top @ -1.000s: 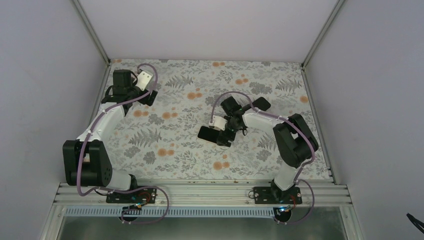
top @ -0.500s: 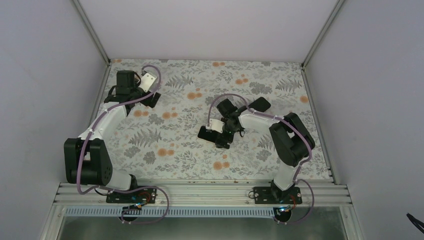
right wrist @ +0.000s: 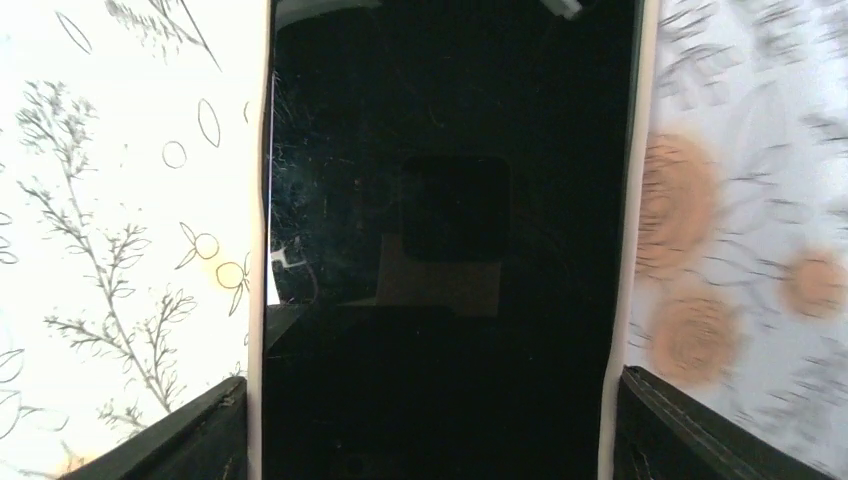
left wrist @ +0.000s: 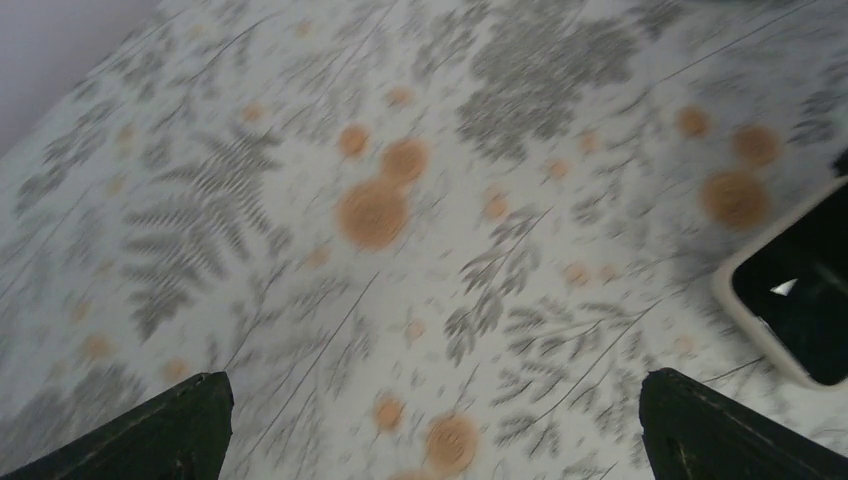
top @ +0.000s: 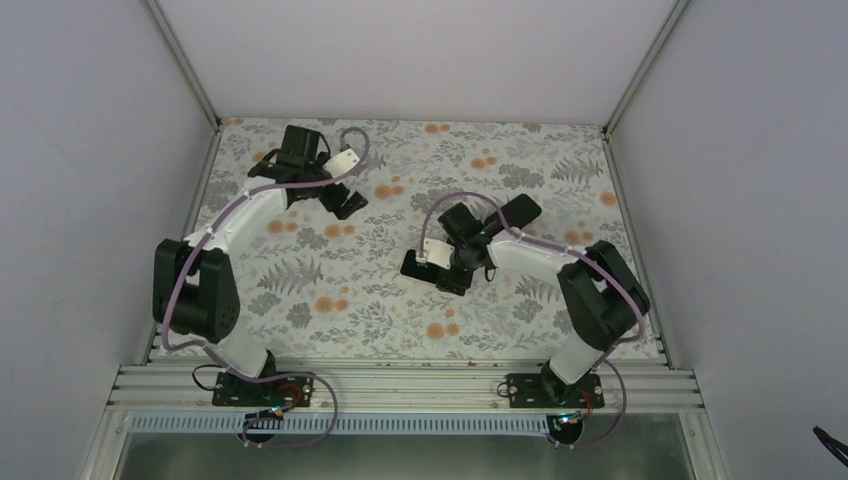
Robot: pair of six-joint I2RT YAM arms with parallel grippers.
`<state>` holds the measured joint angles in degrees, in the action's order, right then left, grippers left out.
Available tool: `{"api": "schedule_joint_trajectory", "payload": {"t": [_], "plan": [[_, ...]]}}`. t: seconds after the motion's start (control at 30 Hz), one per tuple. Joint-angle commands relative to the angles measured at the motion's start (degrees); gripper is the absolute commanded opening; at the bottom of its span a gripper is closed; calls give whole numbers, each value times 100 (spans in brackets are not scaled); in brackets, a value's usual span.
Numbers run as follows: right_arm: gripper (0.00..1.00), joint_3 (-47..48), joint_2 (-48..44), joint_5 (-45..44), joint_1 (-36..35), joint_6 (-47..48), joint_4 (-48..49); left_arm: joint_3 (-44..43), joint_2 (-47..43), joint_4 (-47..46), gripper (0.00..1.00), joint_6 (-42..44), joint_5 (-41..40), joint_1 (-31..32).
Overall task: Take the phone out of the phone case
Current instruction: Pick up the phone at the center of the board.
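The phone (top: 422, 266), dark screen up, sits in a pale case whose white rim (right wrist: 256, 200) frames it. My right gripper (top: 452, 268) is shut across its width; in the right wrist view the gripper (right wrist: 435, 440) has a finger against each long edge and the screen (right wrist: 440, 250) fills the middle. My left gripper (top: 345, 200) is open and empty above the floral table at the back left, well apart from the phone. In the left wrist view, one corner of the phone (left wrist: 800, 290) shows at the right edge, beyond the gripper (left wrist: 440, 440).
The floral tablecloth (top: 330, 290) covers the table, with grey walls on three sides and a metal rail (top: 400, 385) at the near edge. A small black thing (top: 520, 209) lies by the right forearm.
My left arm has swung right from the back-left corner toward the table's middle. My right gripper has shifted slightly and closed on the phone.
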<state>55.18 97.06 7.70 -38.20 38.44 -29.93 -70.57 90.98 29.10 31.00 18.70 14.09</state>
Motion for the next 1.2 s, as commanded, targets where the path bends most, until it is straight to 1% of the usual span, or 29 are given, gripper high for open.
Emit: {"api": "schedule_joint_trajectory", "payload": {"t": [0.0,0.2,0.3,0.43,0.57,0.67,0.7,0.83,0.87,0.9,0.93,0.97,1.07,1.13,1.17], "plan": [[62,43,-841,-293,-184,-169,390,-896,643,1300,100,434,1675,28],[63,179,-1322,-771,-601,-254,601,-2003,1791,2614,100,732,2728,260],[64,244,-1305,-1017,-678,-245,725,-2301,2110,2957,100,750,3178,352],[65,301,-1269,-1263,-714,-279,995,-2427,2318,3276,100,889,3435,501],[66,256,-1147,-1503,-733,-313,1253,-2545,2508,3832,100,1286,3777,553],[65,251,-1148,-1519,-735,-322,1374,-2540,2638,4108,100,1571,3888,570],[66,279,-1138,-1498,-739,-323,1371,-2541,2689,4188,98,1647,3925,591],[65,381,-1125,-1490,-763,-340,1344,-2568,2898,4270,85,1681,3932,666],[65,399,-1139,-1499,-774,-347,1337,-2602,2942,4300,80,1691,3916,692],[66,419,-1156,-1500,-779,-349,1314,-2643,2974,4339,78,1726,3902,712],[66,437,-1168,-1488,-792,-353,1284,-2686,2991,4342,74,1721,3891,730],[66,448,-1188,-1478,-807,-353,1258,-2731,3008,4341,64,1709,3892,738],[67,414,-1295,-1368,-819,-346,1191,-2846,2973,4339,27,1684,3947,751],[69,383,-1403,-1201,-829,-348,1099,-2892,2909,4276,10,1636,3945,753],[71,369,-1455,-1107,-832,-339,1051,-2908,2865,4225,5,1594,3923,753]]}}
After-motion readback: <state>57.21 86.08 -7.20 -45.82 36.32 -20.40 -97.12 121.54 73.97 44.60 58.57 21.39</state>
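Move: The phone, in its case, is already clamped across its long edges near its right end in the right gripper, its middle about 5 cm left and 1 cm ahead of that hand, level with it. The open left gripper waits some 13 cm ahead, 21 cm left and 14 cm higher; from it, the phone's middle lies about 12 cm back, 16 cm right and 14 cm down. A black pad lies roughly 15 cm ahead and 14 cm right of the right hand. Lift the cased phone about 10 cm with the right gripper, keeping the grip, drifting a little left and forward while tilting the fingers forward-up. Meanwhile bring the open left gripper right, then mostly back and slightly down, about 16 cm in all; swing its wrist some 60 degrees until the fingers point mainly right, then close them over the left end, one finger across the screen. ##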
